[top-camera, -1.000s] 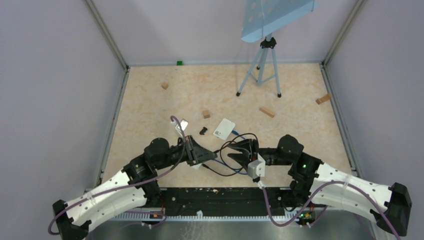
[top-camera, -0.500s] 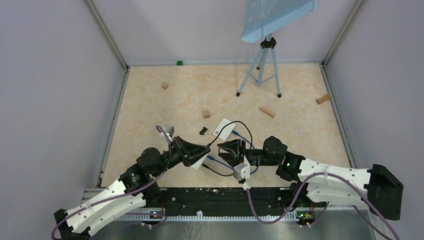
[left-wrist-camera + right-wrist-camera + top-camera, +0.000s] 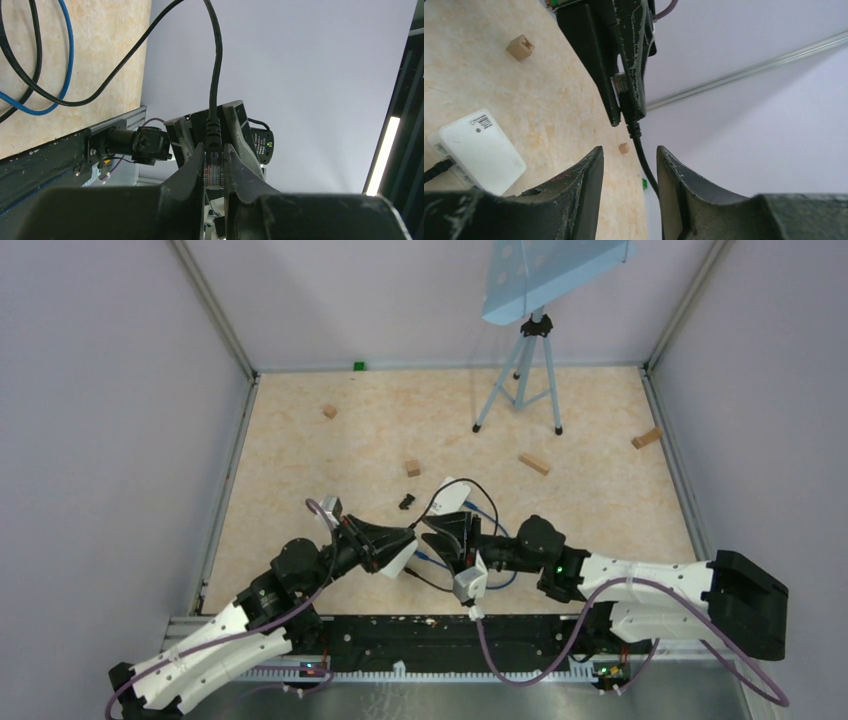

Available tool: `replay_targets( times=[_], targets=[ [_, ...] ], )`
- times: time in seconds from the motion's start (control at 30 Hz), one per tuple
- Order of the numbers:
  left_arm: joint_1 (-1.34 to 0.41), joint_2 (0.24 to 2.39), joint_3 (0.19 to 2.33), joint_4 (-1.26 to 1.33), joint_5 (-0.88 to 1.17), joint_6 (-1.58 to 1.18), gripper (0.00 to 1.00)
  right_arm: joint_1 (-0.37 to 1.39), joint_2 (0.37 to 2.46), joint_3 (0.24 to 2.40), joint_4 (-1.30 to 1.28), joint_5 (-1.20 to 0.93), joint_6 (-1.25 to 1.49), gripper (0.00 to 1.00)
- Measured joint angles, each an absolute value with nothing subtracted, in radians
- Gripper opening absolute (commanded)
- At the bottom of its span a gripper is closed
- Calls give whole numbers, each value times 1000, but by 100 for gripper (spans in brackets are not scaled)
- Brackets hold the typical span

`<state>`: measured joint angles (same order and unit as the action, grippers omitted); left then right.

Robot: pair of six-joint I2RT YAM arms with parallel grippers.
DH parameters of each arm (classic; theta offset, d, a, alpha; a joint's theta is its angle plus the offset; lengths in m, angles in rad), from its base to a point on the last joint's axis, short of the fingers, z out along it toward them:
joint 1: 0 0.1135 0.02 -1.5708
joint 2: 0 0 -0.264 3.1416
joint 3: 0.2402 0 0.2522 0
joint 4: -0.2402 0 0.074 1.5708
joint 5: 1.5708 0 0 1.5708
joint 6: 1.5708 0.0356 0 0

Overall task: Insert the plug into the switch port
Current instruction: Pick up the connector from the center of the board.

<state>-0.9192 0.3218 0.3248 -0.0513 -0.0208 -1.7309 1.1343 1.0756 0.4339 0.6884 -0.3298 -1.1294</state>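
A clear plug (image 3: 214, 169) with a black boot sits pinched between the fingers of my left gripper (image 3: 214, 152), which is shut on it. Its black cable (image 3: 216, 60) rises from the boot and loops away. The right wrist view shows the same plug (image 3: 620, 83) in the left gripper's dark fingers (image 3: 631, 55), just ahead of my open right gripper (image 3: 629, 151); the cable (image 3: 644, 162) hangs through the gap untouched. The white switch (image 3: 476, 150) lies flat on the floor to the left. From above, the two grippers (image 3: 410, 538) (image 3: 441, 532) meet tip to tip just in front of the switch (image 3: 450, 494).
Blue cable (image 3: 484, 512) and black cable loops lie by the switch. Wooden blocks (image 3: 413, 468) (image 3: 533, 463) (image 3: 330, 411) are scattered on the floor, and a small black piece (image 3: 406, 502) lies near the switch. A tripod (image 3: 520, 370) stands at the back. Walls close in both sides.
The right arm has reached leftward until its gripper meets the left one. The left gripper has shifted slightly back and left with the plug; the cable now arcs over the switch.
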Motion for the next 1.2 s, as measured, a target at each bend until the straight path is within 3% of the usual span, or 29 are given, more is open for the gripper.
replay_targets(
  times=[0.23, 0.33, 0.5, 0.6, 0.63, 0.7, 0.83, 0.9, 1.2],
  targets=[
    [-919, 316, 322, -64, -21, -1731, 0, 1137, 1134, 464, 743, -307, -1142, 42],
    [-919, 316, 321, -64, -21, -1731, 0, 1137, 1163, 486, 749, -310, -1142, 37],
    [-919, 315, 315, -53, -22, -1732, 0, 1137, 1195, 516, 739, -321, -1142, 24],
    [-919, 316, 306, -33, -25, -1734, 0, 1137, 1211, 527, 724, -326, -1142, 0],
    [-919, 316, 304, -29, -25, -1734, 0, 1137, 1214, 527, 720, -327, -1145, 0],
    [-919, 316, 297, -27, -27, -1733, 25, 1137, 1215, 529, 705, -325, -1141, 0],
    [-919, 315, 286, -1, -51, -1672, 94, 1137, 1207, 546, 638, -318, -1120, 0],
    [-919, 300, 299, -11, -83, -1599, 98, 1138, 1184, 547, 597, -307, -1092, 0],
    [-919, 228, 599, -148, -285, -991, 98, 1139, 950, 546, 449, -187, -840, 0]
  ],
)
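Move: The connector is pinched in the left gripper's tips, so it lies right at that hand. From the right hand, it is some 3 cm to the left and 1 cm ahead, at about the same height. The near white box lies down on the table, about 6 cm ahead and 8 cm left of the right hand and some 23 cm below; the far white box is about 21 cm ahead and 3 cm right, equally low. Ease the half-open right gripper about 2.5 cm left and slightly forward onto the connector held in the left fingertips, and shut it on the boot behind the clear plug. Only then open the left gripper wide and pull it up about 10 cm and left, tilting its fingers up, while the right, keeping its pinch, backs off right and rises. ##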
